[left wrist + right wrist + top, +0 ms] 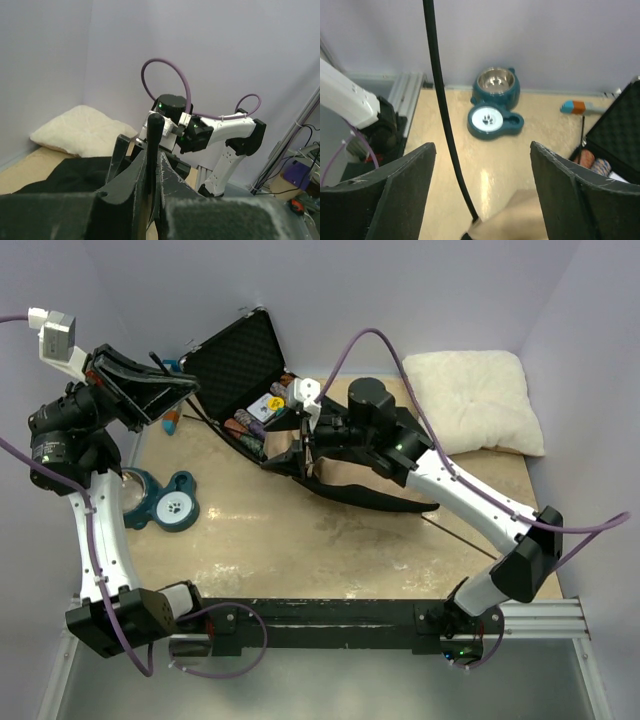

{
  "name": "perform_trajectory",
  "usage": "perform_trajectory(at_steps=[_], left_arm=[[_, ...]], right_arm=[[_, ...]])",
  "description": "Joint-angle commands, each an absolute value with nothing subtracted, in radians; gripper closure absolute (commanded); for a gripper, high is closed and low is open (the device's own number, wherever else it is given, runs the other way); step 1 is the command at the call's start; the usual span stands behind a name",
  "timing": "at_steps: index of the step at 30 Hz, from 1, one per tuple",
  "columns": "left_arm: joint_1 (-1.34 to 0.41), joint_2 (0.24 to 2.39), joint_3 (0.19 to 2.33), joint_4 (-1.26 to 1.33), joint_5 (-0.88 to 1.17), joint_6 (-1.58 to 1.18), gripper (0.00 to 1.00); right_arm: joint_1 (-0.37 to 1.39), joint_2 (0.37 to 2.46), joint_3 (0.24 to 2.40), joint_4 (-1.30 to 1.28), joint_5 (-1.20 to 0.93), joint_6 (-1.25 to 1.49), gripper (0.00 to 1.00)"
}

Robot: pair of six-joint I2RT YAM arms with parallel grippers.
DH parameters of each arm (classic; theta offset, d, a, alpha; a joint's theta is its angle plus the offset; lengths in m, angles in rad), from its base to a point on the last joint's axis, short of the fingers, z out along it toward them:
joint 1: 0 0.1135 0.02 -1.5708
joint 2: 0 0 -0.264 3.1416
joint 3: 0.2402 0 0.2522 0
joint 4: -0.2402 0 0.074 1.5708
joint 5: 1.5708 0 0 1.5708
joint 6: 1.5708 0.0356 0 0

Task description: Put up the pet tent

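Observation:
The pet tent [352, 480] lies collapsed mid-table, tan canvas over a black floor panel. In the left wrist view its black panel [65, 172] shows beyond the fingers. My left gripper [183, 388] is raised at the back left and shut on a thin dark tent pole [155, 131], whose rounded tip sticks up past the jaws. My right gripper [298, 443] hovers over the tent's left end with its fingers wide open. The pole [442, 115] runs between those fingers down to the tan fabric [517, 220], touching neither finger.
A white pillow [478, 400] lies at the back right. An open black case [240, 360] of coloured chips stands at the back. A teal pet bowl [165, 502] sits at the left, with a small orange and blue item [172, 422] behind it.

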State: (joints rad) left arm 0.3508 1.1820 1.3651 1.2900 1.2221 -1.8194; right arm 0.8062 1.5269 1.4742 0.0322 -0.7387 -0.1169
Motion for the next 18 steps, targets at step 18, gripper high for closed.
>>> perform_trajectory(at_steps=[18], left_arm=[[0.345, 1.180, 1.434, 1.839, 1.342, -1.878, 1.00]], right_arm=[[0.649, 1.598, 1.719, -0.887, -0.562, -0.994, 0.19]])
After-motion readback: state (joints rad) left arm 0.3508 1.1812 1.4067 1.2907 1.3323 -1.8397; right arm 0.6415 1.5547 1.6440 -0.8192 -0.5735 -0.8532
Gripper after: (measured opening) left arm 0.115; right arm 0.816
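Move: The tent's black mesh panel lies about 13 cm right of the right hand, 5 cm ahead and some 18 cm below. The tan corner, where the pole runs in, is about 3 cm to that hand's right, 1 cm ahead and 6 cm lower. The open case is some 18 cm ahead, 4 cm left and 33 cm down. From the high left hand the mesh panel is roughly 10 cm ahead, 21 cm right and 35 cm below. The tan corner and its pole are left behind as the right hand, fingers already wide and staying so, draws some 11 cm right, sinking about 10 cm and edging 5 cm forward towards the mesh panel. Its leftward-pointing fingers tip down some 35 degrees over the cloth. The left hand keeps its pinch on the pole, sagging slightly. ##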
